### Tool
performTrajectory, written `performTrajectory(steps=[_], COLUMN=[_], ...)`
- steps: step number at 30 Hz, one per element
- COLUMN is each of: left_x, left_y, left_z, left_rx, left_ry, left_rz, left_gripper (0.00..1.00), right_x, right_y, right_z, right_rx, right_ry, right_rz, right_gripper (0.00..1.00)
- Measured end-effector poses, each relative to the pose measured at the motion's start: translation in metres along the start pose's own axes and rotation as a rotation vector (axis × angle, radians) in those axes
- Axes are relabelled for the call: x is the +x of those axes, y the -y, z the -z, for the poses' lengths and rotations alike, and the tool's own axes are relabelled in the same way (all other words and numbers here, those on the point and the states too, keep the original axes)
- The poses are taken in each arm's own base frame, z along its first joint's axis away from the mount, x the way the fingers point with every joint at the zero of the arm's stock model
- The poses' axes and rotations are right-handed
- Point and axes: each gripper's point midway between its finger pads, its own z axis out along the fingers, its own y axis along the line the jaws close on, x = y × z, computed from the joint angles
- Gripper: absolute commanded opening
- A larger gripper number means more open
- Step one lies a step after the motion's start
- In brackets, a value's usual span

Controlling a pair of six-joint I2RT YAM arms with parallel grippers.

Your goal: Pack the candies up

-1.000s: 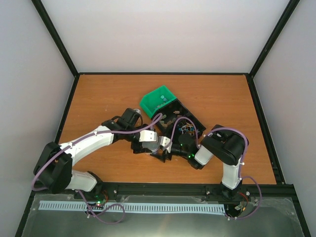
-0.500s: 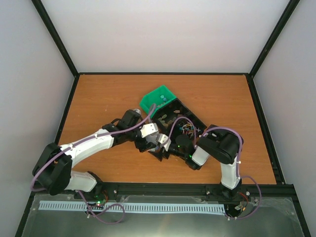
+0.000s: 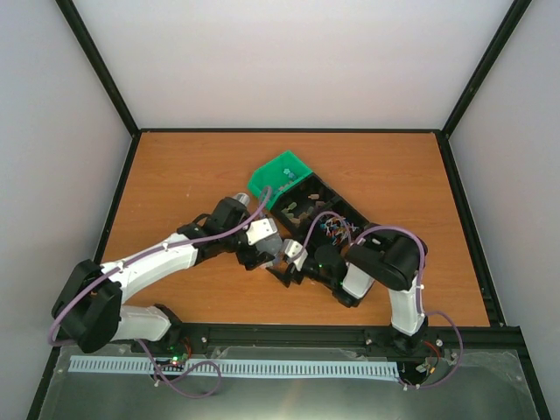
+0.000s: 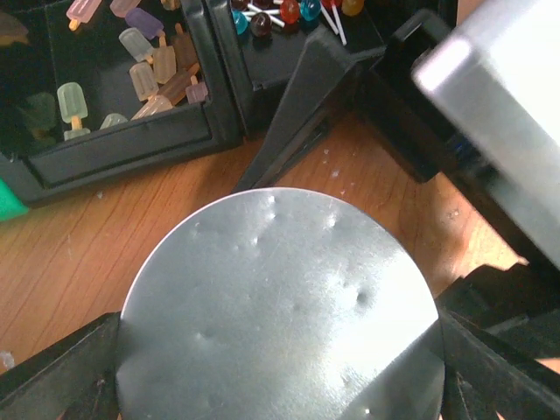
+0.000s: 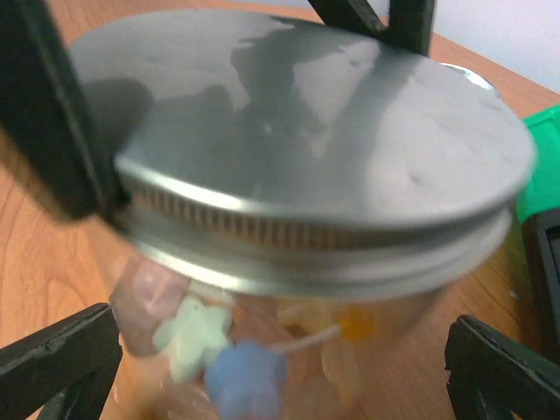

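Observation:
A clear jar (image 5: 289, 350) with a silver screw lid (image 5: 306, 149) stands on the table beside the black tray. Through its glass I see candies: a pale green piece (image 5: 188, 337), a blue one (image 5: 245, 381) and a pink one (image 5: 144, 302). My left gripper (image 4: 280, 376) is shut on the lid (image 4: 280, 306) from above, its fingers (image 4: 61, 376) pressed to the rim on both sides. My right gripper (image 5: 280, 376) is open around the jar body, its fingers (image 5: 52, 363) apart from the glass. In the top view both grippers meet at the jar (image 3: 284, 254).
The black compartment tray (image 4: 219, 79) holds pastel popsicle-shaped sweets (image 4: 144, 57) and round lollipops (image 4: 289, 10); it lies diagonally (image 3: 337, 206) behind the jar. A green bin (image 3: 278, 175) sits at its far end. Bare wood lies left and right.
The right gripper's jaws have spread wider around the jar. The left arm has shifted a little toward the tray, still holding the lid.

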Motion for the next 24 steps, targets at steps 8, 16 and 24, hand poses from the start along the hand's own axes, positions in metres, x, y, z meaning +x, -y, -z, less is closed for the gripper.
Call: performTrajectory(steps=[8,16,24], left_x=[0.005,0.007,0.007], left_y=[0.001,0.000,-0.001], left_z=[0.005,0.005,0.005], left_rx=[-0.013,-0.020,-0.022], left_ry=[-0.011,-0.015,-0.016], left_rz=[-0.001,-0.004,-0.009], left_gripper=[0.79,0.79,0.79], right_x=[0.006,0.013,0.017], right_y=[-0.003,0.031,0.044], right_z=[0.021,0.028,0.036], right_rx=[0.007,0.087,0.063], right_ry=[-0.024,-0.044,-0.044], right_rz=[-0.027,-0.068,-0.103], right_gripper=[1.00,1.00,1.00])
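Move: The lidded jar stands inside the right hand's spread fingers, its middle some 2 cm to the left of that hand and 1 cm above it. From the right hand, the black candy tray is centred about 12 cm ahead and 12 cm to the right, and the green tray about 19 cm straight ahead. The scoop lies some 12 cm ahead and 10 cm to the left. The left hand still grips the lid, with the jar's middle about 5 cm straight below. The jar is left to the left hand, which keeps its grip on the lid and drifts barely 1 cm left. With fingers already wide and staying so, the right hand backs out rightwards along its own pointing direction about 2 cm. It then swings right and forward, its forward side seeming to bear on the black tray's near edge, and eases back a little, ending roughly 5 cm right and 2 cm forward, level throughout. ##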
